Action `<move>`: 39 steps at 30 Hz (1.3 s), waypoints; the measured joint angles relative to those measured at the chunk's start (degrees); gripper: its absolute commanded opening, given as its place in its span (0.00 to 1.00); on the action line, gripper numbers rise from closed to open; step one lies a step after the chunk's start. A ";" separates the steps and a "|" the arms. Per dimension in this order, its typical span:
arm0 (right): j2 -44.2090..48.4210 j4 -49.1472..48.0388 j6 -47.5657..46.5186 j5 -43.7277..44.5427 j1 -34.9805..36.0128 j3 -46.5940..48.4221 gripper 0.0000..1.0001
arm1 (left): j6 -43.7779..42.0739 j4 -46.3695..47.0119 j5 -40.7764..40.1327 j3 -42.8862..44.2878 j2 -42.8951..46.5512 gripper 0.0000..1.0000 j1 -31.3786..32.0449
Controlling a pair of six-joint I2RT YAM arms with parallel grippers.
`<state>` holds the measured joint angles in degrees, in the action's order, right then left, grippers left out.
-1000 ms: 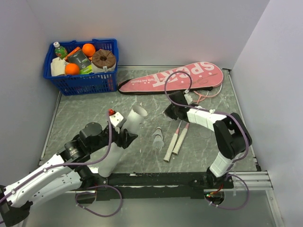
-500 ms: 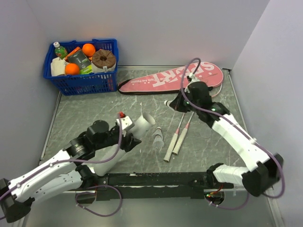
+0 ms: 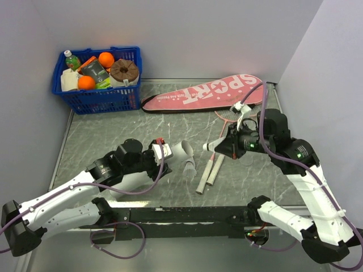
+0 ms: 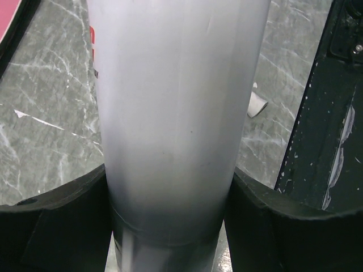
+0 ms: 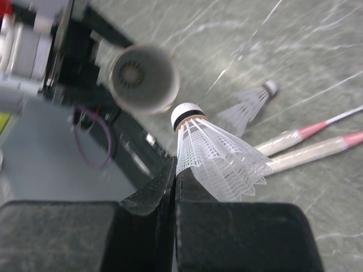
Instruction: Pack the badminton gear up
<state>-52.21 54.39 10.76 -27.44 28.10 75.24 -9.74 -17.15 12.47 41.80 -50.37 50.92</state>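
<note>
My left gripper [image 3: 161,156] is shut on the long white tube [image 3: 173,153] and holds it tilted off the table, open mouth [image 5: 143,79] toward the right arm. In the left wrist view the tube [image 4: 176,113] fills the gap between both fingers [image 4: 62,221]. My right gripper [image 5: 174,167] is shut on the skirt edge of a white shuttlecock [image 5: 218,153], its cork tip pointing at the tube mouth a short way off. From above, that shuttlecock [image 3: 209,146] hangs just right of the tube. Another shuttlecock [image 3: 189,165] lies on the table beside two racket handles [image 3: 211,167]. The pink case [image 3: 204,93] lies at the back.
A blue basket [image 3: 96,101] with oranges and bottles stands at the back left corner. The racket heads [image 3: 238,113] lie partly under the right arm near the case. A black rail [image 3: 187,214] runs along the near edge, and walls close the table on three sides.
The right arm swung out and carried the shuttlecock up and nearer. The left arm tipped the tube lower and shifted it right. Both grips stayed as they were.
</note>
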 measured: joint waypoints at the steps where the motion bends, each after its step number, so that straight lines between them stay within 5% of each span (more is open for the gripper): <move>1: 0.17 1.11 -0.70 -1.70 0.00 0.00 0.00 | -0.35 -0.07 0.15 0.00 -0.09 0.01 0.24; 9: -1.31 4.39 -3.74 -10.25 0.52 0.33 0.00 | -1.11 -0.83 0.35 0.00 -0.09 0.01 3.45; 21: -9.14 -0.42 -1.60 -11.04 8.48 0.68 0.00 | -0.94 -0.55 0.39 -0.11 0.11 0.01 4.31; 39: -18.05 -25.90 11.37 -15.52 17.84 -8.46 0.00 | 1.05 0.48 2.21 -2.58 6.08 0.01 3.98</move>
<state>-70.26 28.49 22.13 -42.96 45.93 66.78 -8.69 -16.67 14.68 39.22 -44.29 54.89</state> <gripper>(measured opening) 0.008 0.686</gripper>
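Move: My right hand holds a shuttlecock, cork leading. The open mouth of the shuttlecock tube lies about 12 cm to its left, level fore and aft and some 5 cm lower. The loose shuttlecock lies about 6 cm ahead, 8 cm left and 28 cm below; the racket grips are almost straight below, about 2 cm ahead. From my left hand, which grips the tube, the held shuttlecock is roughly 17 cm right, 5 cm ahead and 9 cm up. I draw my right hand back about 3 cm, then sweep it some 13 cm left while sinking, turning it counter-clockwise and tipping it down by about 30 degrees altogether, to bring the shuttlecock cork-first into the tube's mouth. My right fingers keep their pinch, their tips ending at the rim; my left hand keeps hold of the tube and shifts it back about 3.5 cm, turning slightly clockwise. ##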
